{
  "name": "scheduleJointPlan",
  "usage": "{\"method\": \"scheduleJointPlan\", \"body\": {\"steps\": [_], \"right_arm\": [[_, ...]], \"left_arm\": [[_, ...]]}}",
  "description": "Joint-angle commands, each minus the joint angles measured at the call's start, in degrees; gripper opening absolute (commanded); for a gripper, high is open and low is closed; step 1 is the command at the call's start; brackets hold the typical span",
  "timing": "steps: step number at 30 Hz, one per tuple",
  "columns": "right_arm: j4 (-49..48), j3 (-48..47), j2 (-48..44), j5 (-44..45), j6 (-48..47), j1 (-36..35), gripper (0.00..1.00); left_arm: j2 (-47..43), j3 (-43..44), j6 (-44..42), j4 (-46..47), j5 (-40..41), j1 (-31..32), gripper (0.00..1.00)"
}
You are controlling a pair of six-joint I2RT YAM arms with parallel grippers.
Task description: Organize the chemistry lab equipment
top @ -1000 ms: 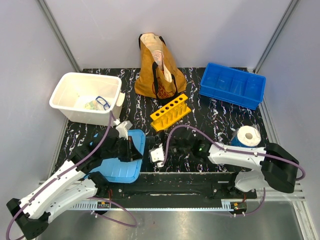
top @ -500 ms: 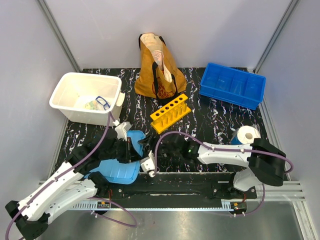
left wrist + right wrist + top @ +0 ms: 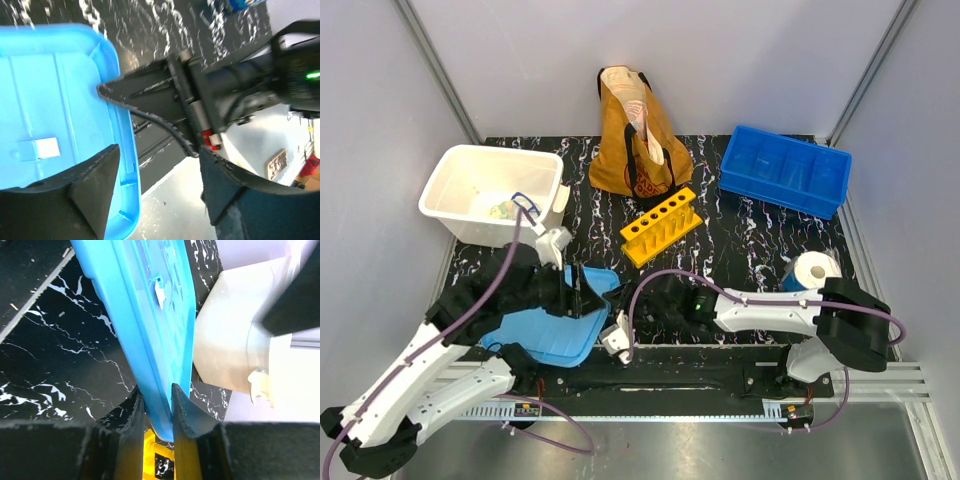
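A light blue plastic lid (image 3: 542,334) lies at the near left of the table, its right edge raised. My right gripper (image 3: 608,303) reaches in from the right and, in the right wrist view, that gripper (image 3: 156,392) is shut on the lid's rim (image 3: 145,305). My left gripper (image 3: 582,288) hovers over the same corner. Seen from the left wrist, the left gripper (image 3: 159,157) stands open, with the lid (image 3: 50,100) beside one finger and nothing between them. The yellow test-tube rack (image 3: 660,225) stands mid-table with its holes empty, and shows beyond the right fingers (image 3: 152,455).
A white bin (image 3: 465,165) holding small items sits at the back left, close to the lid (image 3: 225,340). A mustard tote bag (image 3: 635,130) stands at the back centre. A blue compartment tray (image 3: 785,168) lies at the back right, and a white roll (image 3: 815,270) sits near the right arm.
My left gripper has opened, let go of the lid and risen. My right gripper has moved in leftward and closed on the lid's edge.
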State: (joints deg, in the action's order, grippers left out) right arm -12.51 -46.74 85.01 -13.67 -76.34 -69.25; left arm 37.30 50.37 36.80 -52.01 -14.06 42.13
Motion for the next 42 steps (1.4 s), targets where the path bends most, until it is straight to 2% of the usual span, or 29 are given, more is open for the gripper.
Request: {"method": "scheduleJointPlan", "body": {"steps": [1, 4, 6, 11, 16, 22, 25, 29, 35, 37, 42], "right_arm": [[-4.36, -1.07, -5.2, -2.41, 7.33, -1.67, 0.0], [-4.89, -0.72, -8.27, -1.18, 11.9, -1.67, 0.0], [-4.63, -0.37, -10.65, -1.09, 14.28, -1.67, 0.0], [2.48, -0.72, -16.1, 1.62, 14.37, -1.67, 0.0], [5.74, -2.56, -21.55, 3.82, 25.5, -1.67, 0.0], [1.45, -6.78, -23.49, 5.67, 48.17, -1.85, 0.0], [0.38, -9.5, -21.3, 7.51, 56.27, -1.67, 0.0], [-0.66, -13.1, -17.78, 12.52, 66.81, -1.67, 0.0], [-7.25, -17.59, -13.47, 15.87, 81.06, -1.59, 0.0], [-12.86, -16.28, -12.86, 14.56, 85.1, -1.59, 0.0], [-16.83, -17.85, -10.05, 15.6, 92.84, -1.59, 0.0]], "left_arm": [[2.51, 13.32, -4.0, -3.34, 8.41, 0.23, 0.79], [5.06, 24.22, -6.55, -8.27, 17.02, 0.23, 0.94], [6.64, 29.58, -7.96, -10.3, 22.48, 0.23, 0.99], [8.14, 37.86, -10.51, -12.41, 29.52, 0.23, 0.99], [7.0, 40.07, -11.31, -13.65, 34.36, 0.23, 0.99], [5.77, 41.65, -13.5, -13.47, 37.79, 0.23, 0.99], [5.77, 43.75, -13.94, -13.91, 39.55, 0.15, 0.99], [7.43, 47.27, -15.09, -14.43, 38.06, 0.23, 0.99], [9.81, 50.96, -16.41, -14.61, 37.98, 0.23, 0.99], [9.64, 50.1, -16.41, -13.48, 36.75, 0.15, 0.99], [8.76, 46.49, -16.84, -10.57, 34.28, 0.23, 0.99]]}}
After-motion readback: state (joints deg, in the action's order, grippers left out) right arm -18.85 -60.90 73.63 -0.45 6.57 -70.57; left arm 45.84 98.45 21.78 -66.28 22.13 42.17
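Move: The blue lid, already pinched near its right edge by the right hand, has its middle about 9 cm left of the left hand, 2 cm nearer the base and 7 cm below. From the right hand the lid's middle is roughly 17 cm left, 4 cm back and slightly lower. The white bin stands some 23 cm ahead and 22 cm left of the left hand; the yellow tube rack is about 17 cm ahead and 16 cm right of the left hand. The right hand keeps its pinch on the blue lid's edge and lifts it about 20 cm, drifting a few centimetres right and back and then returning left, while the wrist raises the fingertips and rolls strongly to bring the lid up on edge. The left hand, already partly open over the lid, opens fully and swings up and clear by more than 20 cm, shifting some 11 cm left and a little forward as its fingers tip up towards level and turn counter-clockwise, ending open beside the lid's free end, where no touch can be made out. ##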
